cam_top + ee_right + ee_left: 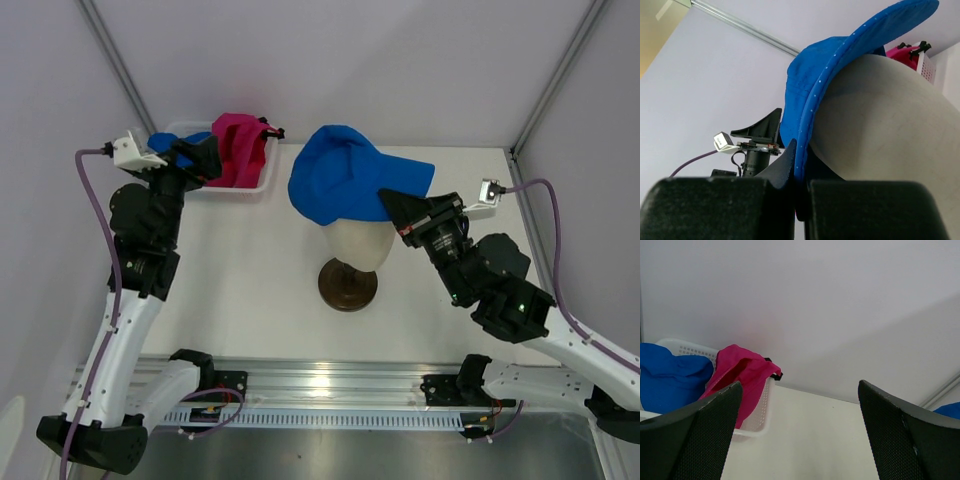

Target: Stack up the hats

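A royal blue hat [345,178] sits on the cream mannequin head [362,245], brim toward the right. My right gripper [397,207] is shut on that hat's edge [815,85], right against the head [880,130]; the right gripper [800,172] pinches the blue cloth between its fingers. A magenta hat [240,148] and another blue hat [165,142] lie in the white basket [232,192]. My left gripper [205,157] hovers near the basket, open with nothing between its fingers [700,435]. In the left wrist view the magenta hat [742,372] and blue hat [670,380] show at left.
The mannequin head stands on a dark round base [348,285] mid-table. The mesh basket [759,425] sits at the back left near the wall. Walls enclose the table at the back and both sides. A metal rail [330,385] runs along the near edge.
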Motion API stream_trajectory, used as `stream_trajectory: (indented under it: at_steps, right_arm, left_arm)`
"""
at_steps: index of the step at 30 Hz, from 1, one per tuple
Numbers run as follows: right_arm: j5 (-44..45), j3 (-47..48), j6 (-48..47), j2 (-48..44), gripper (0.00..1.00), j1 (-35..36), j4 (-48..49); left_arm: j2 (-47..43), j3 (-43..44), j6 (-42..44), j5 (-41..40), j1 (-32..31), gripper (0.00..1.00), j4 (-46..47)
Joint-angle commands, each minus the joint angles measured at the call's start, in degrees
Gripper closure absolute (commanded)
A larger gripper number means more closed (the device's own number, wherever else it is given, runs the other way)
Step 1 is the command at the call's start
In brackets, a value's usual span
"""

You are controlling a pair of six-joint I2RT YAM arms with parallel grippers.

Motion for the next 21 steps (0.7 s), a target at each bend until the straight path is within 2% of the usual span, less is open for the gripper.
stream_trajectory:
  at_steps: [1, 7, 15, 21]
  right_arm:
    - [4.2, -1.3, 1.9, -3.3, 1.0, 1.5, -1.0]
    - [5.8, -6.3, 3.6, -9.1, 1.0, 1.8, -1.7]
    - [3.0, -10.7, 4.5, -9.2, 1.0, 2.0, -2.1]
    - [3.7, -12.8, -1.9, -9.2, 1.0, 3.7, 0.1]
  left_arm:
    - [0.2, -0.5, -1.0, 1.9, -0.5, 0.0, 2.7]
    - [1.5, -0.9, -0.4, 2.4, -0.8, 0.0, 2.6]
    - [3.0, -0.5, -1.1, 4.2, -0.9, 0.01, 2.9]
    - [5.4, 0.8, -2.7, 7.4, -1.2, 0.0, 2.6]
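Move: My right hand keeps the blue hat pinched by its brim, the hat's middle some 4 cm ahead and 7 cm to the left, about level with it. The foam head lies about 5 cm ahead, 6 cm left and 12 cm lower, its round stand base straight beneath, roughly 45 cm below my hand. The pink hat in the basket is about 32 cm ahead, 28 cm left and 40 cm down. From my left hand, the foam head is some 26 cm right, 7 cm back and 10 cm lower. Keeping my right grip on the brim, I draw the blue hat down over the foam head: first to the right, about 3.5 cm, slightly back and down, then mainly down with roughly 1 cm returned to the left, about 4 cm lower in all. My open left hand, empty, eases down, right and forward about 4 cm. ##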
